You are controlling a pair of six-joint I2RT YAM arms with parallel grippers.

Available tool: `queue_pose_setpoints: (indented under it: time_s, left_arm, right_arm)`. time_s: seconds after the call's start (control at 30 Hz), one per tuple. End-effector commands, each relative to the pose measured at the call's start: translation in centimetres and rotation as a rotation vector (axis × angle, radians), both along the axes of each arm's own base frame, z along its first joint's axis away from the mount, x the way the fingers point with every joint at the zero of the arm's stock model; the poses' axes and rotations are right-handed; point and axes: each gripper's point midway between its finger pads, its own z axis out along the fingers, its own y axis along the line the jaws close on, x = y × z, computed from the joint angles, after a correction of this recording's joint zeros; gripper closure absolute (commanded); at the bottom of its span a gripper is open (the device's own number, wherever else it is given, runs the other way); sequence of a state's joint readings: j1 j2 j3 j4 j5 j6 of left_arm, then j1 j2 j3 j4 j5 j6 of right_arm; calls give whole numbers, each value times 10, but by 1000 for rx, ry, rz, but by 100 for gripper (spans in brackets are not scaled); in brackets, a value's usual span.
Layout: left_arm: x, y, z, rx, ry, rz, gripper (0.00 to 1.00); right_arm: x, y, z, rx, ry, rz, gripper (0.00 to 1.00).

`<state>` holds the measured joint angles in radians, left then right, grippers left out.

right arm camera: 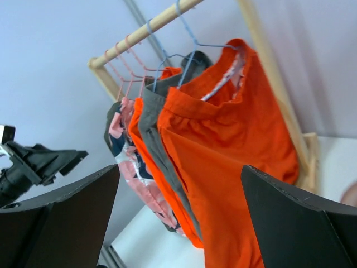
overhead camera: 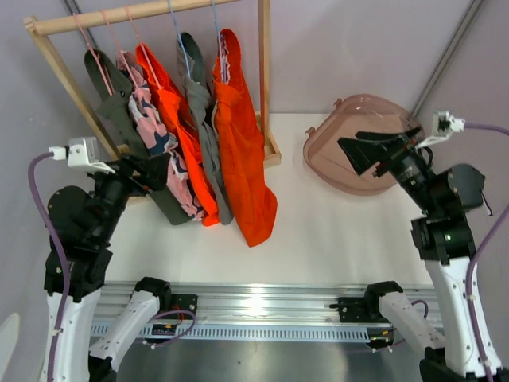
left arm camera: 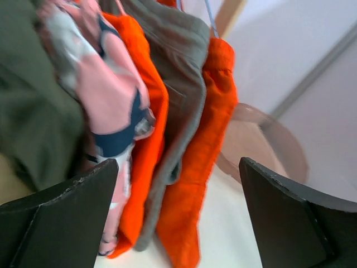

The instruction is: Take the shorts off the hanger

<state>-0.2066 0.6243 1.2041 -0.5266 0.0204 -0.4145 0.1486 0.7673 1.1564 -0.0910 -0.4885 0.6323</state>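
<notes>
Five shorts hang on wire hangers from a wooden rail (overhead camera: pixel 119 16): dark olive shorts (overhead camera: pixel 111 99), pink patterned shorts (overhead camera: pixel 151 127), orange shorts (overhead camera: pixel 171 119), grey shorts (overhead camera: pixel 203 119) and a larger orange pair (overhead camera: pixel 242 159). My left gripper (overhead camera: pixel 151 171) is open at the lower left of the row, beside the olive and pink pairs. In the left wrist view its open gripper (left arm camera: pixel 178 218) frames the hems of the grey shorts (left arm camera: pixel 178 67) and the orange pair (left arm camera: pixel 206 139). My right gripper (overhead camera: pixel 362 151) is open, far to the right, with nothing held. It faces the larger orange pair (right arm camera: pixel 234 139).
A translucent brown bowl (overhead camera: pixel 342 171) lies tilted on the white table under the right gripper. The rack's wooden upright (overhead camera: pixel 264 72) and base frame (overhead camera: pixel 273 151) stand just right of the shorts. A grey wall stands behind the rack.
</notes>
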Motion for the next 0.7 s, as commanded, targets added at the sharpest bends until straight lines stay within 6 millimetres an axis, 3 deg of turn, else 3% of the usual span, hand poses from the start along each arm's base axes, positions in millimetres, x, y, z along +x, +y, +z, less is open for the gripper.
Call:
queue_pose_setpoints:
  time_s: [0.0,0.13,0.17,0.2,0.23,0.27,0.3,0.33,0.37,0.4,0.43,0.47,0.53,0.67]
  left_arm:
    - [11,26,10,135,54,130,4]
    - [26,21,28,162,60,118,4]
    - [29,21,35,159,41,121,3]
    - [34,21,34,156,44,130,4]
    - [35,22,34,151,44,139,4]
    - [40,23,27,140,61,148,4]
    - [42,24,21,137,73,157,4]
    - [43,23,18,125,75,156,4]
    - [49,21,-5,136,117,150,4]
    - [51,20,-5,127,102,148,5]
    - [47,20,-5,116,84,149,5]
    - [49,20,-21,119,109,149,5]
    - [42,25,-21,98,97,176,5]
    - [37,18,-38,93,108,155,5]
  right_arm:
    - [18,28,25,-41,-95,103,1]
    - [52,70,39,-207,-136,71,1]
    - [49,95,41,-248,-151,118,0]
    - [71,108,59,-270,-168,68,1]
    - [82,118,51,-358,-162,48,0]
    - [82,138,54,-388,-166,55,1]
    - [110,145,69,-400,-165,-50,1]
    - [123,148,62,-464,-146,-103,0]
    - [129,158,62,-481,-136,-126,1]
    - [147,168,70,-470,-144,-167,1]
    - [158,165,68,-498,-133,-229,1]
    - [166,168,68,-511,-140,-252,1]
    - [183,175,70,-493,-158,-306,1]
    - [203,179,67,-448,-168,-378,1]
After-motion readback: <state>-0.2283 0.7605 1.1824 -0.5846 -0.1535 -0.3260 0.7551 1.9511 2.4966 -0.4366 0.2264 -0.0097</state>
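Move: The waistband of the right-most orange shorts lies about 26 cm ahead of the right gripper, 22 cm to its left and roughly level with it. The grey shorts hang some 7 cm to the left of that waistband, and the rack's right post stands about 8 cm to its right and 2 cm farther out. The pink patterned shorts are about 14 cm straight ahead of the left gripper and 5 cm below it, with that orange waistband 25 cm ahead, 12 cm right and 5 cm above. Swing the open right gripper some 28 cm forward and left towards the right-most orange shorts' waistband on its blue hanger, rising about 8 cm and then dipping; roll its left side down about 25 degrees and turn the fingers back clockwise late. Meanwhile ease the open left gripper 5 cm forward towards the pink shorts, lifting it first, then sinking it to 5 or 6 cm below its start and tipping it down. ##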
